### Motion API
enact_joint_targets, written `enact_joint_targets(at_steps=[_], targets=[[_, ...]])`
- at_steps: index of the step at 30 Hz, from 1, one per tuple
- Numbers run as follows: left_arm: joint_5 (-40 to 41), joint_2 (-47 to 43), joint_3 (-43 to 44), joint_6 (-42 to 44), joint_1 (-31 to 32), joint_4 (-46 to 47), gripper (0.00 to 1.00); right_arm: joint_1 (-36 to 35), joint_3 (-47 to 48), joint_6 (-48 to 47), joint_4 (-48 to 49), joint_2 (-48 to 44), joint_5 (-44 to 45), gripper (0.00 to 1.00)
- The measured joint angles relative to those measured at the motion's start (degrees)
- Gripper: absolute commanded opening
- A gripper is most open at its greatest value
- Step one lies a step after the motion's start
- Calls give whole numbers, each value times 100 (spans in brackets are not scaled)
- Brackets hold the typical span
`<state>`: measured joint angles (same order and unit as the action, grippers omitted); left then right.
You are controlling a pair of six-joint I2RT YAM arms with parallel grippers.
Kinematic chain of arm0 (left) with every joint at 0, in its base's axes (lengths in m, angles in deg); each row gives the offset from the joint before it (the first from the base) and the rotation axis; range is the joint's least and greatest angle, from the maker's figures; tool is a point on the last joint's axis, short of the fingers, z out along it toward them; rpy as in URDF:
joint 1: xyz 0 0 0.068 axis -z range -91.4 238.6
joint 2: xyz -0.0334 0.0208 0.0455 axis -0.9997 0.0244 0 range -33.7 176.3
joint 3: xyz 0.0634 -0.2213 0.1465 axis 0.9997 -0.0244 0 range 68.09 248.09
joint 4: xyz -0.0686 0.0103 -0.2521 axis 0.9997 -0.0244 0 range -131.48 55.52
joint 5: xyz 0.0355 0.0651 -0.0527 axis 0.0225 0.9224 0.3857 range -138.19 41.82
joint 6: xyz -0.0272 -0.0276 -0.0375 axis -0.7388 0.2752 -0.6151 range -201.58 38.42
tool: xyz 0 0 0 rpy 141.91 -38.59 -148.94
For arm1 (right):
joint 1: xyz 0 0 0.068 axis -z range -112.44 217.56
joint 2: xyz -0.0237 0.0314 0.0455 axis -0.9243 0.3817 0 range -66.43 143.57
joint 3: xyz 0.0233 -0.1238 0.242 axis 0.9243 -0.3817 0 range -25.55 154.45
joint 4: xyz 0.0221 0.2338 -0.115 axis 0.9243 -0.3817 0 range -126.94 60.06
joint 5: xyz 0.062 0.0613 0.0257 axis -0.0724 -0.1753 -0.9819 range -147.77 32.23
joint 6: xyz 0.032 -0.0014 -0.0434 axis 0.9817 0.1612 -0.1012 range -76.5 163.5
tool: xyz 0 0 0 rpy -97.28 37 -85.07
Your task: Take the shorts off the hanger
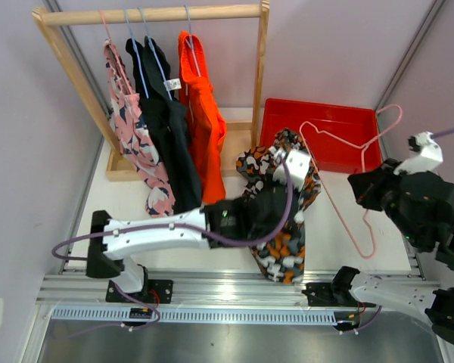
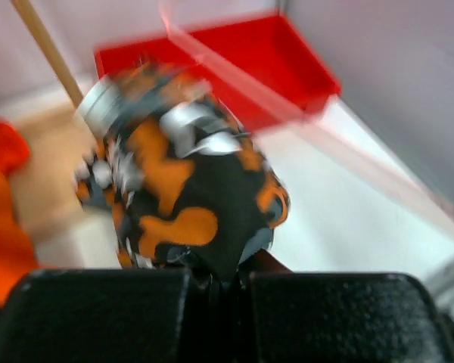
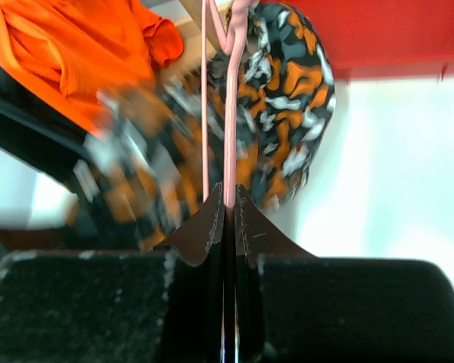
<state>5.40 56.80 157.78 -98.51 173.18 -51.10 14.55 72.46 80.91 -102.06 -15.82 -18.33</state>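
Observation:
The shorts, in an orange, black and white camouflage print, hang bunched in the middle of the table. My left gripper is shut on them; in the left wrist view the cloth rises out of the closed jaws of that gripper. The pink wire hanger slants just right of the shorts, and I cannot tell whether it still passes through them. My right gripper is shut on its wire. In the right wrist view the wire runs up from the closed right gripper in front of the shorts.
A red tray lies at the back right, behind the hanger. A wooden clothes rack stands at the back left with a pink patterned garment, two black ones and an orange one on hangers.

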Motion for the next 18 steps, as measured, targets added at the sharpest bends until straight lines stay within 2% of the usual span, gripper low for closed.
enact_joint_targets(at_steps=[2,3,4,9,11,18], targets=[[-234,350,804,382,-319,42,0,37,72,190,-234,-197,-98,0],[-446,680,1504,605,-461,35,0,79,109,269,-317,-275,-140,0],[-518,807,1746,693,-579,81,0,127,125,317,-361,-330,-177,0],[-1272,2339,4649,1154,-1196,-470,0,695,326,345,-501,-485,-85,0],[-1552,2798,5407,1364,-1434,-516,0,933,420,308,-529,-511,72,0],[-2706,2959,5390,1751,-2216,144,0,1456,37,155,-573,-1032,841,0]])
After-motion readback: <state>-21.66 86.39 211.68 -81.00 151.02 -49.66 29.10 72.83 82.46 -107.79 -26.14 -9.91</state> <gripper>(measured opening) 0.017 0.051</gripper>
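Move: My left hand, gripping the camouflage shorts, has the red bin about 35 cm ahead, 16 cm to its right and 30 cm below. The orange garment hangs some 18 cm ahead and 20 cm left of that hand, a little lower; the rack's right post stands roughly 28 cm ahead and 7 cm left. From my right hand, pinching the bare pink hanger, the shorts' middle lies about 14 cm left, 5 cm ahead and 15 cm below. I swing the shorts forward and up in my left hand, about 17 cm out and 15 cm higher with a lesser drift right, closing the level distance to the red bin; most of the rise comes early, and the fingers tip up some 15 degrees, still shut. Meanwhile my right hand keeps its pinch on the hanger, draws it right about 11 cm and slightly back, away from the shorts, and turns clockwise. ##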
